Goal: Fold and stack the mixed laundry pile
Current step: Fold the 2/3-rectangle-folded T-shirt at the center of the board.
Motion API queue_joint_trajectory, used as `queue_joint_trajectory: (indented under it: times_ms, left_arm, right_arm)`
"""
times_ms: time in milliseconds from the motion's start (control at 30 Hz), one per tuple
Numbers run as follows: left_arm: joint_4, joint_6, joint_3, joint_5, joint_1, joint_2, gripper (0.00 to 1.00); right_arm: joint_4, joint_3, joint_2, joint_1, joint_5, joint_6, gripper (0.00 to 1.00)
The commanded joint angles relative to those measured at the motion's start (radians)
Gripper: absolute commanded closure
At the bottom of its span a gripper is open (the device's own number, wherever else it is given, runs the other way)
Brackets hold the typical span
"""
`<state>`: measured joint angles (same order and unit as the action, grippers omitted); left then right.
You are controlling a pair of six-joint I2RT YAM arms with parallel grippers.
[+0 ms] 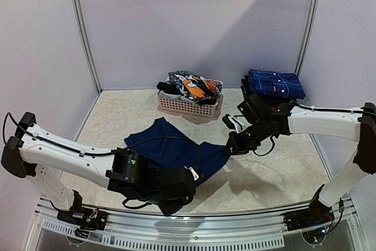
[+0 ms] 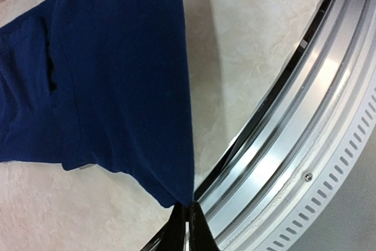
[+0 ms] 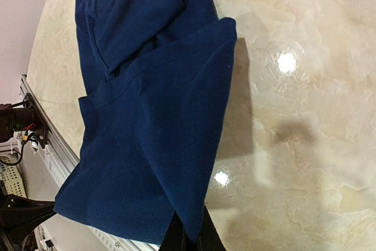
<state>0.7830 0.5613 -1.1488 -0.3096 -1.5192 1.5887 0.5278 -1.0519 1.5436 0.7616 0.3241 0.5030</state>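
Observation:
A navy garment (image 1: 170, 148) lies partly spread on the marble table's middle, with no print showing. My left gripper (image 1: 194, 176) is shut on its near corner; in the left wrist view the cloth (image 2: 117, 86) runs into the closed fingertips (image 2: 189, 207). My right gripper (image 1: 229, 148) is shut on the garment's right corner, slightly lifted; in the right wrist view the hem of the cloth (image 3: 153, 116) is pinched at the gripper (image 3: 197, 227). The rest of the mixed laundry pile (image 1: 191, 85), orange, black and white pieces, sits heaped in the pink basket (image 1: 188, 107) at the back.
A folded blue plaid garment (image 1: 276, 83) lies on dark folded pieces at the back right. A metal rail (image 1: 205, 218) runs along the table's near edge, close under the left gripper, and shows as a rail (image 2: 305, 145) in the left wrist view. Pale walls enclose three sides.

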Motion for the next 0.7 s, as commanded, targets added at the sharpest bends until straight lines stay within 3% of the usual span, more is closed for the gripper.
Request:
queue_joint_trajectory:
  times_ms: [0, 667]
  left_arm:
    - [0.073, -0.005, -0.005, -0.075, -0.008, -0.08, 1.0]
    - [0.138, -0.012, 0.124, -0.18, 0.181, -0.352, 1.0]
  right_arm:
    - [0.094, -0.116, 0.026, -0.005, -0.033, -0.041, 1.0]
    - [0.232, -0.558, 0.306, -0.007, -0.019, -0.114, 1.0]
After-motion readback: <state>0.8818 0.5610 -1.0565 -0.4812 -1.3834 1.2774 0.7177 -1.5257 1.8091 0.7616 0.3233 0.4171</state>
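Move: Both grippers already hold the near end of the half-lifted T-shirt. From the left gripper, the part still lying flat centres about 28 cm ahead, 10 cm left and 10 cm below; from the right gripper it is some 11 cm ahead, 23 cm left and 11 cm below. The laundry basket stands about 26 cm ahead and 12 cm left of the right gripper, the folded stack 26 cm ahead and 23 cm to its right, both somewhat lower. Keep both grippers shut on the T-shirt's raised end and carry it forward and left together, towards the part lying flat. Bring the left one about 7 cm left, 6 cm forward and as much up, turning it some 10 degrees counter-clockwise as its fingers swing a little forward; take the right one about 6 cm forward and as far left, rising 4 to 5 cm early, then running nearly level. ##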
